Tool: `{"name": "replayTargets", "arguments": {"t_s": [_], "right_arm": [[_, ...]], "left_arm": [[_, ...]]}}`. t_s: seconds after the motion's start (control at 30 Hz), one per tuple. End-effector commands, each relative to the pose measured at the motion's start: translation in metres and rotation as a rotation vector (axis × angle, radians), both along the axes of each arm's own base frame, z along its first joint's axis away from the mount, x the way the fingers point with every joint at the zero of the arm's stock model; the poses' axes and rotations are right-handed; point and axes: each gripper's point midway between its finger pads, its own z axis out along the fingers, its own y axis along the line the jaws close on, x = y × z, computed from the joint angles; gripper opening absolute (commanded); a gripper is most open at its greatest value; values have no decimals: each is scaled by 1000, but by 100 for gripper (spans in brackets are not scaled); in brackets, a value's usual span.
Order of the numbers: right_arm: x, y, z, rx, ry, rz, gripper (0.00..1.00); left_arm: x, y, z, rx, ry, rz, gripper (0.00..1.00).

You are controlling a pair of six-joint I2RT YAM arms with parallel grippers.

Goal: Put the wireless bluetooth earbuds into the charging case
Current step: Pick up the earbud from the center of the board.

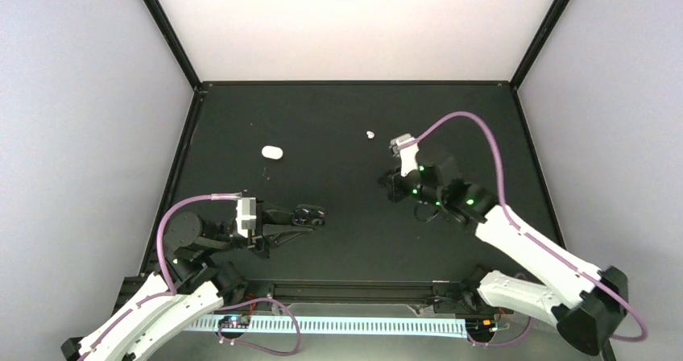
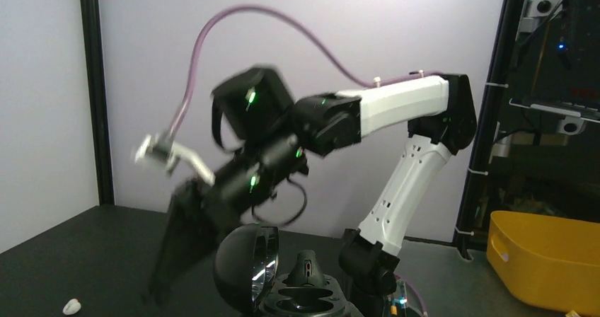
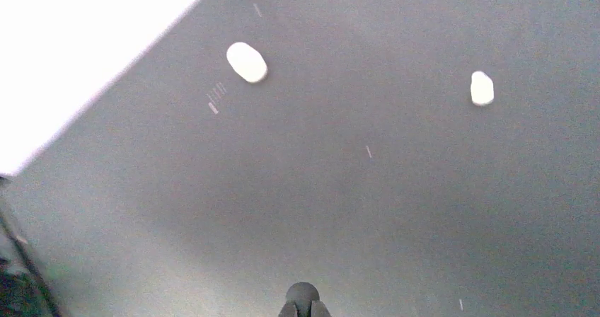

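Note:
The black charging case (image 1: 311,214) lies open at the table's near left, and my left gripper (image 1: 300,216) is shut on its base. In the left wrist view its domed lid (image 2: 243,267) stands up beside the base (image 2: 306,301), where a black earbud (image 2: 308,266) sits upright in a socket. My right gripper (image 1: 390,187) is right of the case and points down at the table. It is shut (image 3: 302,308) on a small round black earbud (image 3: 303,293). One white earbud (image 1: 370,135) (image 3: 482,88) lies further back on the mat.
A larger white oval piece (image 1: 272,152) (image 3: 247,62) rests on the mat at the back left. A yellow bin (image 2: 545,260) stands off the table beyond the right arm's base. Black frame posts edge the mat.

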Motion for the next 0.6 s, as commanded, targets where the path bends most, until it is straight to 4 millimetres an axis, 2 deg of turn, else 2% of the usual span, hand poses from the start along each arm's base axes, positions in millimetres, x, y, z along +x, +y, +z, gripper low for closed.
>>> {"name": "replayTargets", "arguments": {"t_s": [0.0,0.13,0.23,0.3,0.37,0.57], "right_arm": [[-22,9,89,96,-159,155,1],[-59,17,153,145,-283,350,1],[-98,23,189,149,-384,520,1],[-115,23,203,138,-425,596,1],[-126,20,208,134,-428,641,1],[-160,22,240,223,-421,773,1]], "left_arm": [[-8,-1,12,-30,-22,-45,2],[-13,-5,13,-34,-21,-97,1],[-18,-11,12,-20,-20,-155,2],[-19,-15,11,-9,-16,-186,2],[-19,-18,12,-4,-16,-203,2],[-17,-24,18,-5,-24,-225,2]]}}
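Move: The open black case, one black earbud already in it, sits in the left fingers; from the right hand it is about 17 cm back, 16 cm to the left and 16 cm higher. On the board some 17 cm below the right hand, a loose white earbud lies about 24 cm ahead and 1 cm left, and a white case roughly 20 cm ahead and 30 cm left. From the left hand the held earbud is some 17 cm ahead, 17 cm right and 16 cm lower. Up fast, some 24 cm, and then increasingly back, about 13 cm, the right hand carries the pinched earbud off the board's middle towards the case, swinging counter-clockwise and tipping its fingers up from a downward slant until they point left, nearly level. The left hand keeps its hold on the case and brings it 2–3 cm to the right, turning it about 10 degrees clockwise. ##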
